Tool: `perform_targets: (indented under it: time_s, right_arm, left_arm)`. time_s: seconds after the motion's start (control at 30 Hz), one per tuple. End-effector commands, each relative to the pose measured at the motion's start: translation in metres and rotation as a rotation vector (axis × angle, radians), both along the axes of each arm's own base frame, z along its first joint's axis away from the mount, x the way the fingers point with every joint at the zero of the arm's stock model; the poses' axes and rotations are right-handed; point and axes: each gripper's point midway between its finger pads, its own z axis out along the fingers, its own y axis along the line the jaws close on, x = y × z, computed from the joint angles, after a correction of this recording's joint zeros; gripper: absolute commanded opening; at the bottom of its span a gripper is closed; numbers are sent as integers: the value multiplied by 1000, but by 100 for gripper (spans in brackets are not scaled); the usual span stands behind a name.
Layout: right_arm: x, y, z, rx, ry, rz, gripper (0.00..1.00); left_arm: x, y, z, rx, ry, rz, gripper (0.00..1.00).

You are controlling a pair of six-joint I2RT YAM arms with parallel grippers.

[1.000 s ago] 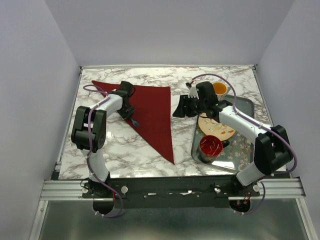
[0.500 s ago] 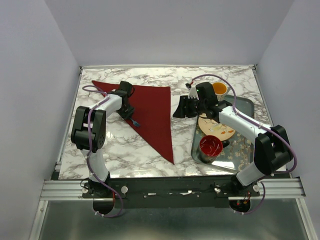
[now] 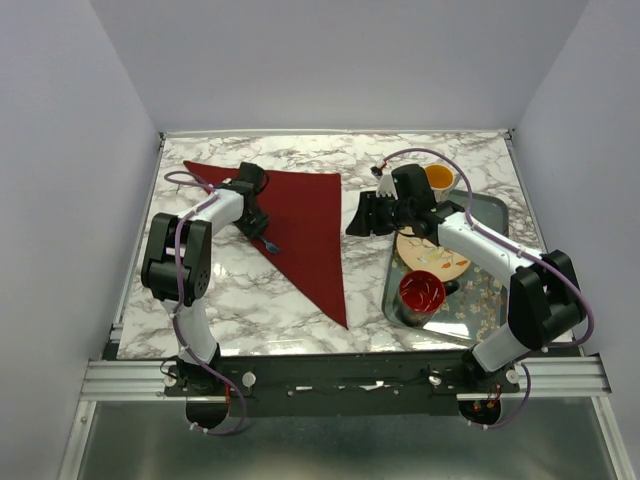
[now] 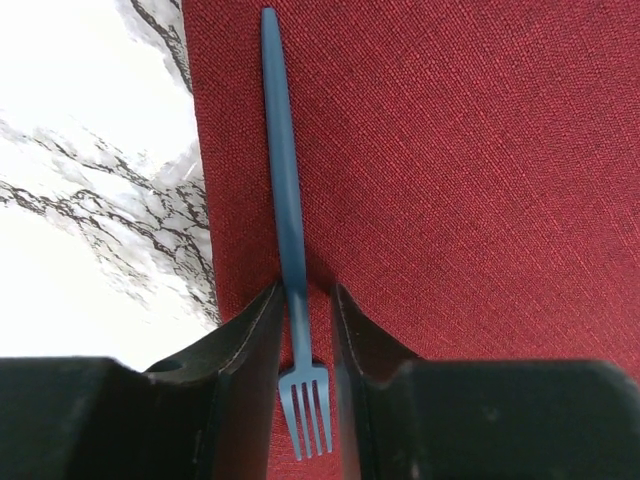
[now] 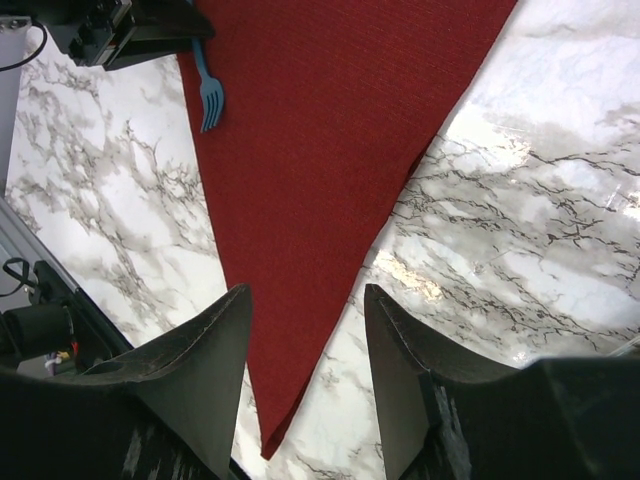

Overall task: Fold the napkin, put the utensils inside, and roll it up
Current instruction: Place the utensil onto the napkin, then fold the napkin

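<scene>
The dark red napkin (image 3: 305,225) lies folded into a triangle on the marble table, its long point toward the near edge. The blue fork (image 4: 285,180) rests flat on the napkin (image 4: 450,170) near its left edge, tines toward the wrist camera. My left gripper (image 4: 305,300) straddles the fork's neck with the jaws open; a gap shows on the right side. From above, the left gripper (image 3: 258,222) sits on the cloth's left edge by the fork (image 3: 270,243). My right gripper (image 5: 305,310) hovers open and empty over the napkin's (image 5: 320,130) right edge, and the fork (image 5: 207,85) shows in that view too.
A metal tray (image 3: 490,215) at the right holds a red mug (image 3: 421,291), a patterned plate (image 3: 440,262) and an orange mug (image 3: 439,178). A white piece (image 3: 385,183) lies behind the right gripper (image 3: 355,220). The table's side walls stand close.
The left gripper's jaws have spread apart around the fork, which now lies loose on the napkin. Neither arm has visibly shifted.
</scene>
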Motion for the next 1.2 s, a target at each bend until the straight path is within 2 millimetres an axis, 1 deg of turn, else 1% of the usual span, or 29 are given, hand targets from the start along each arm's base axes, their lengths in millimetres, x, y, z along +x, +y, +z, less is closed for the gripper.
perform_targets:
  time_s: [0.0,0.03,0.1,0.13,0.17,0.3,0.37,0.4,0.43,0.47,0.5,0.53,0.6,0.63,0.67,0.7,0.73,0.77,0.8,0.83,0.87,0.9,0.97,1.07,1.1,1.13,1.17]
  right_arm:
    - [-7,-2,-3,-14,2,28,57]
    - [-8,-1,-6,-19,6,33,57]
    - [-13,5,-10,-29,10,56,57]
    - [-15,7,-17,-39,24,60,57]
    - [-18,11,-18,-40,30,76,57]
    - [-24,23,-27,-50,54,103,57]
    - [-28,31,-34,-62,69,117,57]
    - [-29,35,-34,-61,68,128,56]
    - [-30,38,-37,-61,78,133,55]
    - [-36,45,-39,-54,98,151,54]
    - [-39,48,-46,-59,119,158,54]
    - [-42,51,-50,-64,128,166,50]
    - [-53,60,-60,-80,147,193,48]
    - [-56,63,-61,-80,154,200,46]
    - [-64,70,-63,-77,163,227,45]
    - [-67,75,-64,-65,175,234,45]
    - [-70,80,-70,-63,194,244,44]
    - [-78,85,-72,-50,219,270,44]
    - [-80,90,-72,-30,231,274,44]
    - [-82,91,-78,-31,248,275,42]
    - [-87,93,-81,-34,254,282,42]
    - [-88,93,-83,-37,256,282,41]
    - [-92,89,-93,-53,274,280,40]
    - [-97,85,-105,-67,295,282,36]
    - [-100,80,-116,-83,313,277,34]
    - [-103,77,-121,-92,320,273,32]
    - [-104,74,-126,-101,326,268,31]
  left_arm:
    - [-15,10,-1,24,31,-2,38]
    - [-15,10,3,23,20,-1,39]
    - [-15,12,8,30,6,-4,45]
    - [-15,12,13,29,-11,-6,48]
    - [-14,11,17,27,-23,-7,53]
    - [-13,7,27,-3,-48,-25,60]
    - [-14,3,31,-19,-56,-41,63]
    - [-15,3,32,-21,-58,-46,63]
    - [-16,3,38,-25,-72,-50,63]
    - [-17,4,41,-27,-78,-53,59]
    - [-18,5,45,-31,-90,-54,59]
    - [-20,7,54,-40,-124,-53,59]
    - [-20,17,65,-62,-168,-41,59]
    - [-21,23,78,-73,-222,-36,59]
    - [-21,35,84,-72,-245,-12,59]
    - [-22,41,90,-78,-266,-18,60]
    - [-22,46,101,-87,-312,-18,60]
    - [-22,51,106,-97,-334,-20,61]
    - [-21,60,112,-137,-357,-14,62]
    - [-19,64,120,-154,-397,-16,62]
    - [-18,68,122,-179,-413,-13,63]
    - [-17,73,127,-223,-434,-14,63]
    - [-12,81,135,-244,-474,-14,63]
    - [-9,90,136,-287,-497,-5,64]
    - [-7,93,135,-299,-503,-2,64]
    - [-7,94,132,-309,-497,3,65]
    - [-6,94,132,-327,-500,5,65]
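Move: The fork lies on the napkin between the left fingertips, its middle about 2 cm ahead of and 2 cm left of that hand point and 1 cm below. The right hand, still high, has the napkin's near corner some 20 cm back, 2 cm left and 13 cm down. From this hand the fork is about 29 cm left and 7 cm ahead, the red mug 18 cm right and 10 cm back, and the plate 24 cm right and 4 cm ahead. Up and to the left, after first easing back a little, the left hand clears the fork by about 13 cm of height and 10 cm sideways, spreading its fingers wider and tipping their ends up some 25 degrees. Meanwhile the right hand sinks back and left, about 9 cm each way, to low over the napkin's near part, turning counter-clockwise, tipping further down and partly closing its fingers. ##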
